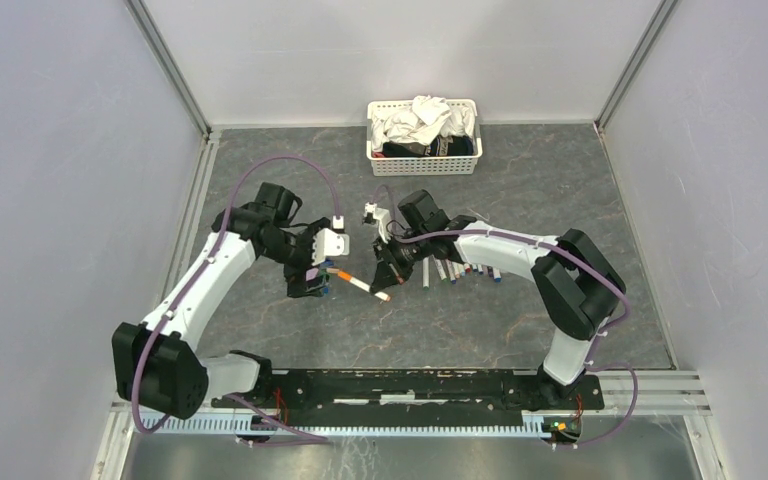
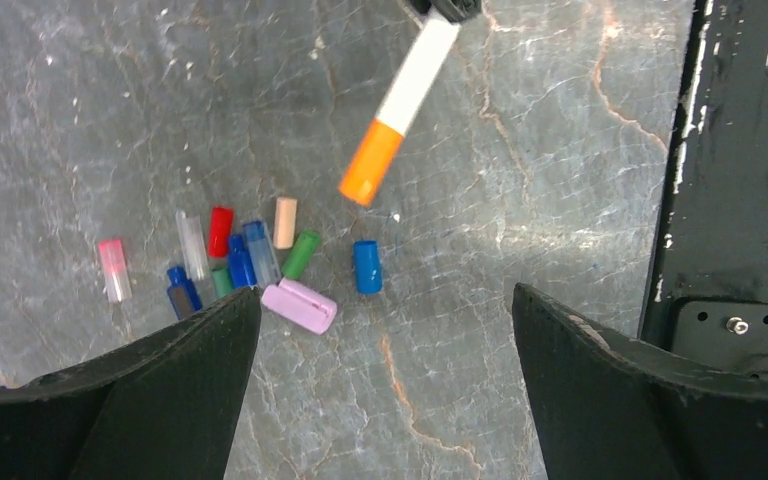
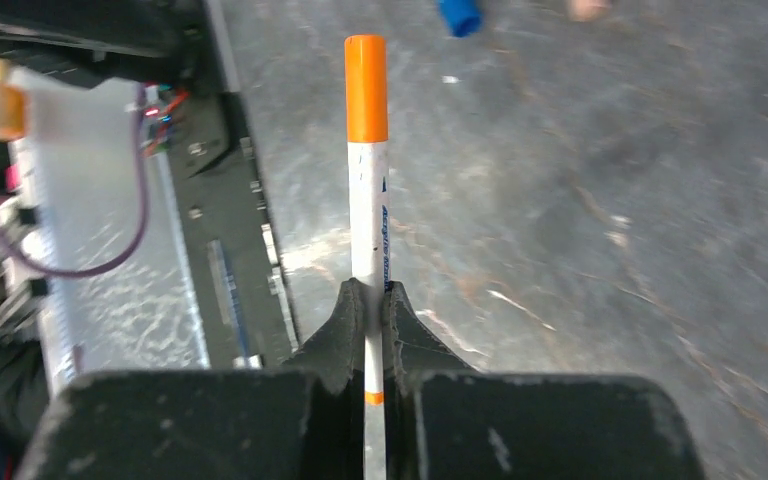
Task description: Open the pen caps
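My right gripper (image 3: 375,291) is shut on a white pen (image 3: 367,210), whose orange cap (image 3: 366,88) is on and points away from the fingers. In the left wrist view the same pen (image 2: 417,72) slants down from the top edge, its orange cap (image 2: 371,162) hanging above the table. Several loose pen caps (image 2: 260,262) lie in a cluster below it: pink (image 2: 300,306), blue (image 2: 366,267), green (image 2: 301,254), red (image 2: 220,231). My left gripper (image 2: 385,296) stands wide open above the table beside that cluster, holding nothing. From above, the left gripper (image 1: 315,278) and right gripper (image 1: 381,283) face each other across the pen (image 1: 358,284).
A row of white pens (image 1: 463,270) lies on the table under my right forearm. A white basket (image 1: 425,166) of cloths stands at the back. The black base rail (image 1: 410,385) runs along the near edge. Grey walls close in both sides.
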Robot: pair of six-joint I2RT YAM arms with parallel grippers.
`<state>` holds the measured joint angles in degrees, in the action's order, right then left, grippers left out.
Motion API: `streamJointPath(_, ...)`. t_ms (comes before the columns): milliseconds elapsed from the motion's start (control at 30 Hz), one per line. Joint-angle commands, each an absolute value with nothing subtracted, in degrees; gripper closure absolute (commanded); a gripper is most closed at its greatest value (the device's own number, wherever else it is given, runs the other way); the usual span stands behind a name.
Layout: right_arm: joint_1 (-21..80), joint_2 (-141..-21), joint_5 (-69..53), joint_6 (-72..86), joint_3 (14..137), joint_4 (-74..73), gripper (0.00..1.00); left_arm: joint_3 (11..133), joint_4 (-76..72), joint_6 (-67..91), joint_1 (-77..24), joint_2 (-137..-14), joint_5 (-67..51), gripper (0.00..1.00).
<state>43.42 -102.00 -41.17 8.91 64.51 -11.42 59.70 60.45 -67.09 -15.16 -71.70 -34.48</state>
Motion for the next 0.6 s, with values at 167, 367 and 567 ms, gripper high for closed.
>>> streamJointPath(167, 43.9, -101.3, -58.2, 10.7, 67.0, -9.9, 1.00, 61.6, 61.1, -70.6, -23.8, -73.7, -35.6, 0.04)
streamJointPath(367, 43.9, -101.2, -59.4, 11.4, 67.2, -9.6, 1.00, 61.6, 61.1, -70.5, -25.9, -75.4, -35.0, 0.24)
streamJointPath(567, 44.0, -101.8, -59.9, 11.8, 68.1, -9.3, 1.00, 61.7, 61.7, -71.1, -27.2, -75.7, -35.2, 0.50)
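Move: The marker's orange cap, held out by the right hand, lies about 5 cm to the right of the left fingers, 2 cm ahead and some 4 cm lower. Down on the table, about 12 cm below the left hand, a blue cap is 2 cm ahead and 1 cm left, and a pink cap 6 cm ahead and 3 cm left. From the right fingers, the left gripper is roughly 10 cm left, 1 cm ahead and 4 cm higher. The marker, still pinched in the right fingers, is drawn back and raised some 4 cm each way while that wrist turns about 15 degrees, bringing the orange cap up to the left hand. The left hand goes right and back about 5 cm, sinking slightly and turning a little clockwise, then slows and shuts its open fingers about halfway around the cap. ##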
